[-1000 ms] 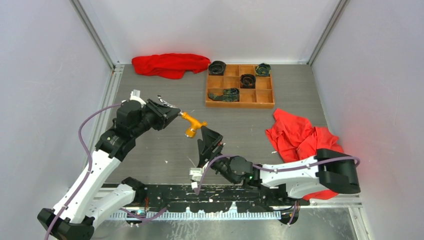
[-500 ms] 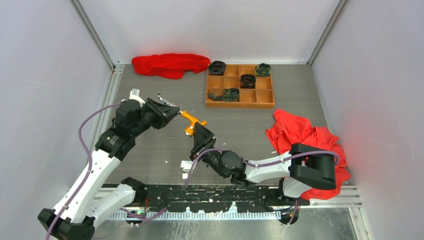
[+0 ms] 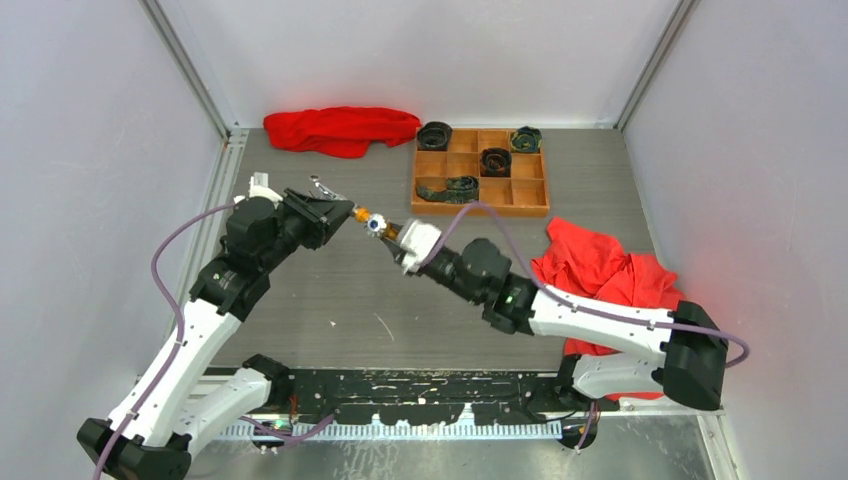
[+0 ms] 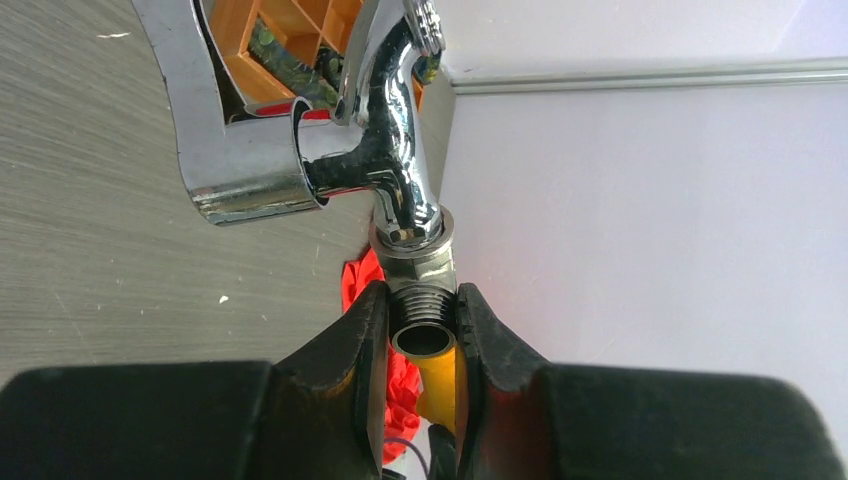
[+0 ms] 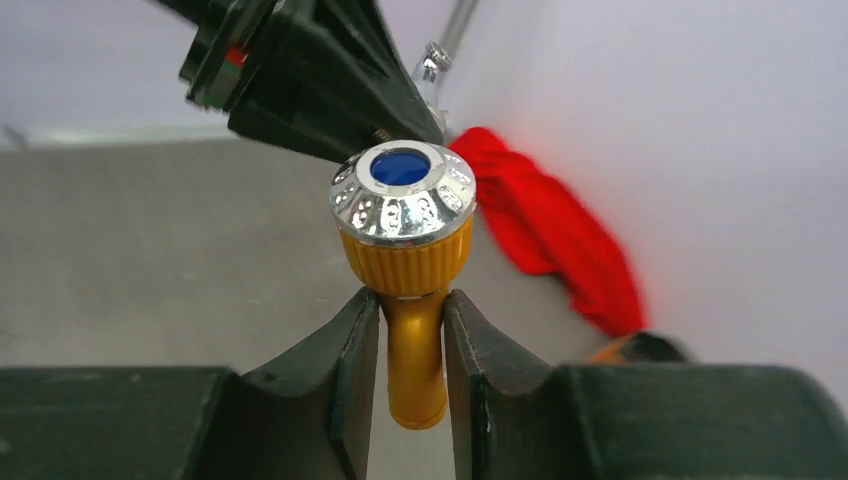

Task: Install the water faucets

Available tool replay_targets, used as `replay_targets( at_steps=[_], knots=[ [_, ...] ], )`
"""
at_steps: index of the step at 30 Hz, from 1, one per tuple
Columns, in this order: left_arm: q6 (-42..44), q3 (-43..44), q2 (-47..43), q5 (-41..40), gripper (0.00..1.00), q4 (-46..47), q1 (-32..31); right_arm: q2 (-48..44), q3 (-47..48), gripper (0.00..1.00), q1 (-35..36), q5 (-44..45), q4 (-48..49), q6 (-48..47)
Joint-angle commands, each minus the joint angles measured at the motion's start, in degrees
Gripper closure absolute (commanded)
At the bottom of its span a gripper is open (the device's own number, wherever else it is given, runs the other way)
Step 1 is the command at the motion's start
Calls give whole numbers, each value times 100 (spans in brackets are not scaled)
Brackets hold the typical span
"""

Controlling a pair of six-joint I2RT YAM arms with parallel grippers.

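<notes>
My left gripper hovers over the table's left-centre, shut on the threaded end of the shiny silver faucet, whose handle pokes up behind the fingers. The orange-yellow faucet bridges the two grippers. Part of its tube shows between the left fingers, just under the silver thread. Its silver cap with a blue centre faces the right wrist camera. My right gripper has come in from the right and is shut on the orange stem.
A wooden compartment tray at the back holds dark rolled items. One red cloth lies at the back left, another at the right beside the right arm. Grey walls enclose the table.
The right arm swung up from the near edge to the orange faucet and its open jaws shut on the stem. The left gripper shifted slightly back, still holding.
</notes>
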Motion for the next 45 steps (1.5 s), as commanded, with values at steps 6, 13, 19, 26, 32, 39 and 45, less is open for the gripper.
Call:
replay_targets(
  at_steps=[6, 13, 19, 26, 32, 39, 45],
  knots=[
    [74, -33, -177, 505, 100, 435, -116, 219, 106, 82, -1762, -3837, 1226, 7529],
    [81, -48, -207, 452, 100, 497, -117, 2250, -389, 73, -2405, -4750, 6211, 13641],
    [96, -8, -252, 384, 100, 400, -116, 1246, -769, 24, -2519, -4637, 3720, 11738],
    [138, 88, -271, 345, 100, 252, -108, -756, 448, 11, -2415, -2396, -2708, 7125],
    [150, 144, -184, 344, 100, 271, -110, -857, 1573, 10, -859, 237, -4018, 3859],
    [132, 165, -94, 376, 100, 290, -115, -512, 1516, 7, 1422, 3337, -3011, 384],
    [124, 172, -89, 379, 100, 275, -115, 275, 1242, 5, 2155, 4151, -1717, -1417]
  ],
)
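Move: The right fingers already grip the orange faucet close to its knob, which faces up. The threaded fitting it screws onto, held in the left fingers, lies about 4 cm ahead of the right hand, 6 cm left and roughly level. The orange faucet's middle is about 1 cm ahead, 2 cm left and 1 cm up; the chrome faucet's body is about 8 cm ahead, 11 cm left and 2 cm up. From the left hand the orange faucet's middle lies 3 cm back, 4 cm right, 1 cm up. Roll the right wrist about 100 degrees around the pipe's axis, top side going forward, still gripping the orange faucet. Then open wide, dip, swing up and right off it, and draw back, ending some 6 cm behind the start with the wrist unwound. Keep the left grip on the fitting, letting that hand settle slightly back and down. ##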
